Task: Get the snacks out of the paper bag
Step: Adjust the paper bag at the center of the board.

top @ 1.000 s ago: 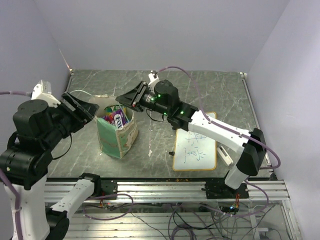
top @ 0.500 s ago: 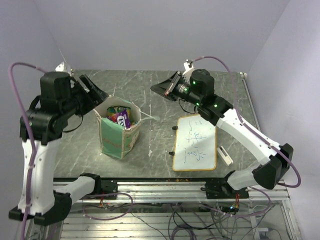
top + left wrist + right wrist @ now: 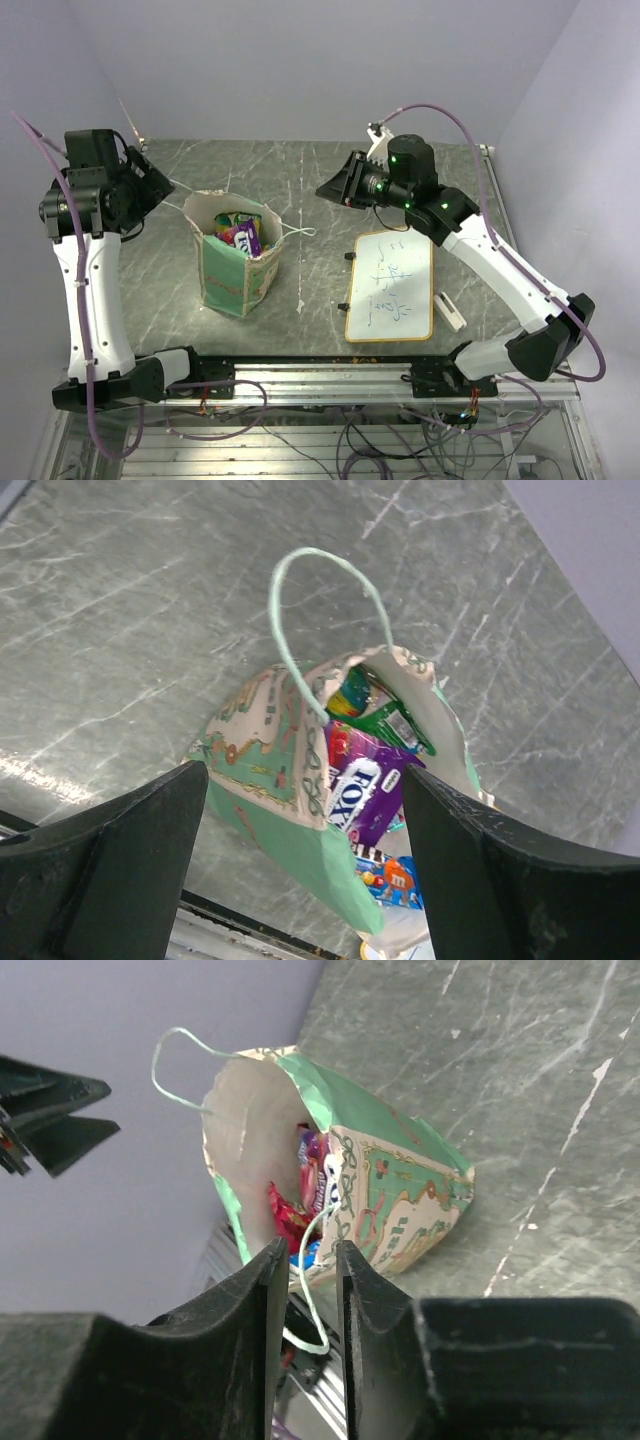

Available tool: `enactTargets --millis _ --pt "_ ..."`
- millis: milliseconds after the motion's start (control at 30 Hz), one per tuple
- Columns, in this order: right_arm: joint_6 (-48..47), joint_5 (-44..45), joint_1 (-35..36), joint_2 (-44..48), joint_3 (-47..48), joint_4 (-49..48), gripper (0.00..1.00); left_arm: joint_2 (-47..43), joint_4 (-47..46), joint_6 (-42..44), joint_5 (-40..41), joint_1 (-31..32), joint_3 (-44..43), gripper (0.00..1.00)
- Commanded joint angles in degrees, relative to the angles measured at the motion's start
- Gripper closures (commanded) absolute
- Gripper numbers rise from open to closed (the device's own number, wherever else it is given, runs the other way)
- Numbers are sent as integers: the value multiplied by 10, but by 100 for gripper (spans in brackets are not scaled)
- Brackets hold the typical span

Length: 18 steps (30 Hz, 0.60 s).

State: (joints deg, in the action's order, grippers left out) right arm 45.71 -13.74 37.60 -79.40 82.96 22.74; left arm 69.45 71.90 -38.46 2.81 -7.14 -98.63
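Note:
The paper bag (image 3: 236,272) stands upright and open at the table's left-middle, with its string handles loose. The snacks (image 3: 239,232) lie inside it. The left wrist view shows the bag (image 3: 285,742) holding a purple packet (image 3: 366,792), a green packet (image 3: 388,718) and a blue one (image 3: 396,876). My left gripper (image 3: 150,186) is raised left of the bag, wide open and empty (image 3: 303,775). My right gripper (image 3: 336,188) hangs right of the bag, empty, its jaws a narrow gap apart (image 3: 308,1250). In its view the bag (image 3: 392,1192) shows red and purple packets (image 3: 300,1200).
A whiteboard (image 3: 391,286) with writing lies right of the bag, and a small white eraser block (image 3: 449,312) lies beside its right edge. The purple walls stand close on the left, back and right. The metal rail (image 3: 320,378) runs along the near edge.
Both grippers were at the bag's mouth a second ago. The left arm has lowered and swung back to the left; the right gripper has drawn off to the right. The bag stays open.

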Motion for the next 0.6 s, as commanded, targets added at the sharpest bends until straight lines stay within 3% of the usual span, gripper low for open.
enactTargets --millis 0,200,400,500,567 --pt "-88 -21 -3 -24 43 50 73 3 -16 23 -4 -45 20 12" --pt "-163 -45 -3 -52 85 89 62 34 -121 39 -116 -79 81 16" --pt "-245 -138 -2 -81 110 140 35 83 -167 32 -136 -83 95 26" --pt "-277 -179 5 -103 123 180 29 90 -202 19 -174 -84 89 39" --pt "-279 -192 10 -117 131 198 28 90 -217 12 -195 -84 84 53"
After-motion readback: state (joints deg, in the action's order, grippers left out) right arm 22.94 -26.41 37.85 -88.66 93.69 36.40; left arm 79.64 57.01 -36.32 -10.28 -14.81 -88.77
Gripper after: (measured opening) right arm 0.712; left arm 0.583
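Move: Ahead of the open left gripper, about 7 cm farther out, nearly in line sideways and 8 cm lower, is the paper bag's left handle; the paper bag itself is centred some 13 cm to that hand's right, 1 cm ahead and 19 cm below. For the right gripper, the bag's right handle is roughly 6 cm left, 2 cm back and 8 cm down, with the paper bag 19 cm left and 2 cm back, and the board 16 cm right, 5 cm back, far below. Drifting slightly left first, the left hand then reaches forward and down about 7 cm each way onto the bag's left handle, its fingers starting to close around the loop. Meanwhile the right hand sinks some 3 cm, easing back and left towards the right handle, turning about 20 degrees counter-clockwise with its left side dipping, and spreads its nearly shut fingers wide. ##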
